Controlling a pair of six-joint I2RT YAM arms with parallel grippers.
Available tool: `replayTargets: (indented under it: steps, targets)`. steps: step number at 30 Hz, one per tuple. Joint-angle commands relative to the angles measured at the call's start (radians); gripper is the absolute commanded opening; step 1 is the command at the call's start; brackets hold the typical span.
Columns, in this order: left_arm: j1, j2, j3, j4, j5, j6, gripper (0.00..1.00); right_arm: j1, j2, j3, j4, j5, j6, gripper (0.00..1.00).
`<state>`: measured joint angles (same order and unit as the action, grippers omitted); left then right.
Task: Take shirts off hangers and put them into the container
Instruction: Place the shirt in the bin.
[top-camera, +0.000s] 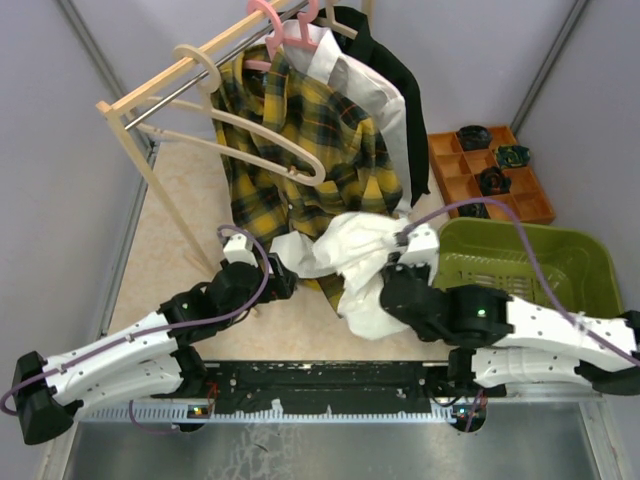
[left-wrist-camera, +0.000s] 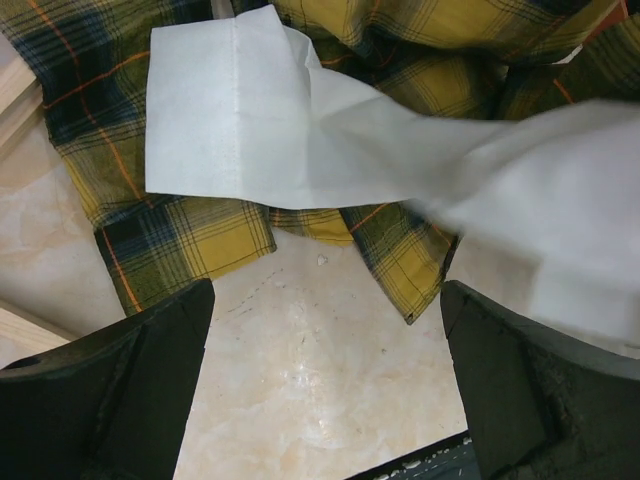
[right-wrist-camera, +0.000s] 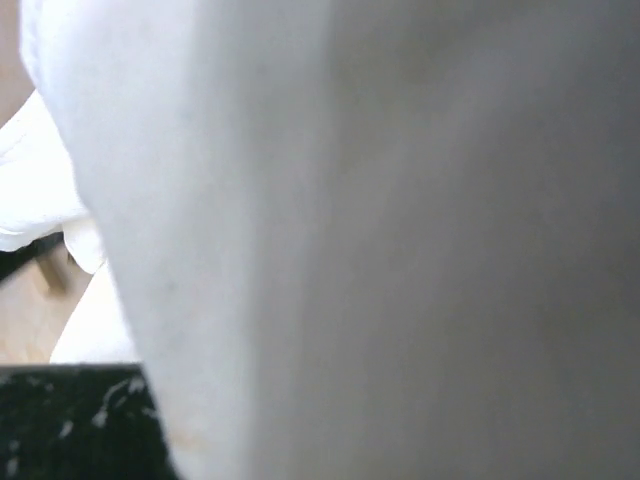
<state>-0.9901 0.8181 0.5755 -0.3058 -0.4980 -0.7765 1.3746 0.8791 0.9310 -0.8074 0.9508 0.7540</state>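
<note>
A loose white shirt (top-camera: 350, 250) is bunched up in the middle, off any hanger. My right gripper (top-camera: 388, 272) is buried in its folds and shut on it. That cloth (right-wrist-camera: 350, 240) fills most of the right wrist view and hides the fingers, but for part of one at lower left. My left gripper (top-camera: 278, 285) (left-wrist-camera: 325, 330) stands open over bare tabletop, just below the white shirt's sleeve cuff (left-wrist-camera: 200, 120). The plaid shirt (top-camera: 290, 140) (left-wrist-camera: 180, 240), a second white shirt (top-camera: 365, 85) and a black shirt (top-camera: 395, 70) hang on the rack, two of them under pink hangers (top-camera: 268, 20). A bare beige hanger (top-camera: 270, 135) hangs in front. The green container (top-camera: 560, 265) is at right.
The wooden rack with metal bar (top-camera: 150, 95) runs diagonally across the back left, one leg down near my left arm. An orange compartment tray (top-camera: 450, 165) with dark small items sits behind the container. Grey walls close in both sides.
</note>
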Motion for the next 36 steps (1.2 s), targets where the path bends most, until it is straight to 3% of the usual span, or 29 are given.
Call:
replayTargets:
  steps: [1, 7, 9, 11, 12, 14, 18, 21, 24, 28, 31, 36]
  targets:
    - [0.004, -0.013, 0.015, 0.023, -0.02, 0.015, 0.99, 0.009, -0.077, 0.172, -0.194, 0.33, -0.036, 0.0]
    - [0.004, -0.002, 0.026, 0.024, -0.021, 0.039, 0.99, 0.001, -0.089, 0.331, -0.418, 0.555, 0.067, 0.0]
    - [0.004, -0.007, 0.028, 0.017, -0.02, 0.042, 0.99, -0.042, -0.108, 0.316, -0.382, 0.598, 0.049, 0.0]
    - [0.004, -0.017, 0.021, 0.016, -0.024, 0.042, 0.99, -0.143, -0.14, 0.258, -0.216, 0.586, -0.101, 0.0]
    - [0.004, -0.023, 0.016, 0.015, -0.026, 0.043, 0.99, -0.206, -0.161, 0.229, -0.144, 0.554, -0.208, 0.0]
    - [0.004, -0.033, 0.011, 0.015, -0.026, 0.041, 0.99, -0.321, -0.192, 0.193, -0.094, 0.463, -0.238, 0.0]
    - [0.005, -0.031, 0.007, 0.024, -0.024, 0.039, 0.99, -0.532, -0.152, 0.186, -0.196, 0.232, -0.173, 0.0]
    - [0.005, -0.011, 0.019, 0.037, -0.004, 0.05, 0.99, -0.611, -0.047, 0.183, -0.294, 0.122, -0.05, 0.0]
    - [0.005, 0.001, 0.035, 0.013, 0.003, 0.048, 0.99, -0.721, -0.055, 0.095, -0.147, -0.061, -0.085, 0.0]
    - [0.005, -0.021, 0.021, -0.003, 0.0, 0.036, 0.99, -1.083, -0.105, -0.038, -0.008, -0.394, -0.09, 0.0]
    - [0.005, -0.048, 0.005, -0.007, -0.014, 0.034, 0.99, -1.221, -0.136, -0.097, 0.027, -0.448, -0.068, 0.0]
    - [0.005, -0.069, -0.004, -0.009, -0.031, 0.034, 0.99, -1.324, -0.109, -0.139, 0.095, -0.455, -0.046, 0.0]
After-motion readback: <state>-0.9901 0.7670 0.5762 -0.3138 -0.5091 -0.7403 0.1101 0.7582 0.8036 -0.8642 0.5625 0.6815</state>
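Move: The bin I'm carrying the white shirt to has its middle some 31 cm to the right of my right hand, about level fore and aft and 16 cm lower. The orange tray stands some 25 cm beyond this hand, 24 cm to its right and about 20 cm below. The hanging plaid shirt is roughly 25 cm ahead and 14 cm to the left, at about hand height. From my left hand the bin's middle is about 51 cm right, 2 cm back and 9 cm down. Still gripping the bunched white shirt, my right hand swings it about 24 cm right towards the bin, first climbing some 12 cm in an arc, then sinking to finish about 6 cm lower than it began and a little farther forward. The wrist turns clockwise some 55 degrees along the way; the fingers stay closed. ##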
